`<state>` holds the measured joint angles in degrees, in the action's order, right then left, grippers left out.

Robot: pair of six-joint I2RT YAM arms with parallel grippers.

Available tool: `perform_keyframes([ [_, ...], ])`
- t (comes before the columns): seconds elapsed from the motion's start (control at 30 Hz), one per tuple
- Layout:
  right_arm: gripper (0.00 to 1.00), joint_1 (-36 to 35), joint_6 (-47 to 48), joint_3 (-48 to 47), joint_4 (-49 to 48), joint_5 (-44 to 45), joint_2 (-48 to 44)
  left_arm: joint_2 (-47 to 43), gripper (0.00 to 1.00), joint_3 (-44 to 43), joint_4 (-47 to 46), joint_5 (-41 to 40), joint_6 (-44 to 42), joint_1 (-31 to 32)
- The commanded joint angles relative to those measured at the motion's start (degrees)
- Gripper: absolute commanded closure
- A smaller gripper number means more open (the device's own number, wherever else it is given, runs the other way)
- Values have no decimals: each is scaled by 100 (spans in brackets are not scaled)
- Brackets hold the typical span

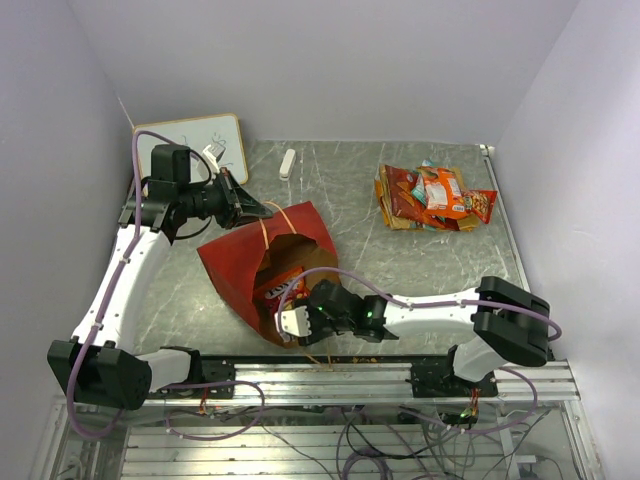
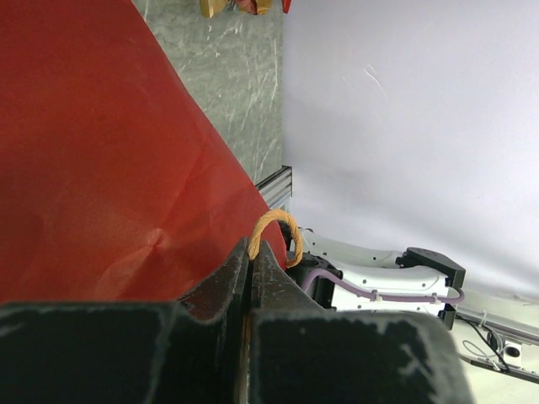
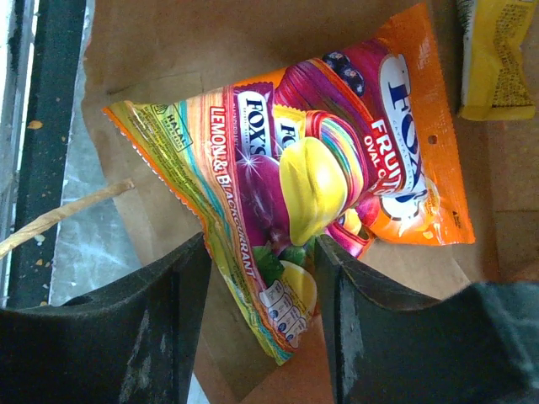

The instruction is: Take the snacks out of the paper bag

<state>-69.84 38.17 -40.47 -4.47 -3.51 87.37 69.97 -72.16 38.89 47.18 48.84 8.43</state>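
Note:
The red paper bag [image 1: 228,262] lies on its side with its mouth toward the near edge. My left gripper [image 1: 250,208] is shut on its tan cord handle [image 2: 282,227], next to the bag's red wall [image 2: 101,151]. My right gripper [image 1: 290,320] reaches into the mouth. Its jaws stand open on either side of the lower corner of an orange and purple Fox's snack packet [image 3: 337,151], which lies on the brown inside [image 3: 168,50]. A yellow packet [image 3: 493,59] lies deeper in. An orange packet [image 1: 280,285] shows in the mouth. Several snacks [image 1: 435,197] are piled at the far right.
A white whiteboard [image 1: 205,145] leans at the back left corner, with a small white object [image 1: 288,162] beside it on the grey marbled table. The bag's other cord handle [image 3: 59,215] trails over the metal frame at the near edge.

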Motion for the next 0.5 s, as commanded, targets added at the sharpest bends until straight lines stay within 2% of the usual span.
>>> perform_keyframes([
  [0.0, 48, -1, -22, 89, -407, 133, 194, 22, 93, -182, 25, -27, -97, -8],
  [0.2, 50, 4, 16, 0, -439, 164, 470, 58, 93, -194, 117, -12, -187, -8],
  [0.47, 77, 6, 70, -102, -155, 138, 393, -89, 93, 81, -340, -64, 136, -8],
])
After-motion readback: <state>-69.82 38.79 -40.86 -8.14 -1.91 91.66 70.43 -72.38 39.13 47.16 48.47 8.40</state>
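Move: Just ahead of the right hand's half-open fingers, the Fox's candy bag has its middle about 2 cm forward, 3 cm left and 3 cm below; its near end already lies between the fingertips. A yellow packet sits roughly 8 cm forward and 6 cm left, as low. The paper bag's loose handle lies some 10 cm back and 2 cm right. From the left hand, the candy bag is about 11 cm back, 2 cm right and 28 cm below. Dipping about 2 cm into the paper bag, with barely 1 cm of forward drift, the right hand then draws its fingers together from half open to under a third, pinching the near end of the Fox's candy bag between the tips and starting to ease up. Its wrist doesn't turn. The left hand stays put, keeping its grip on the upper paper handle. ##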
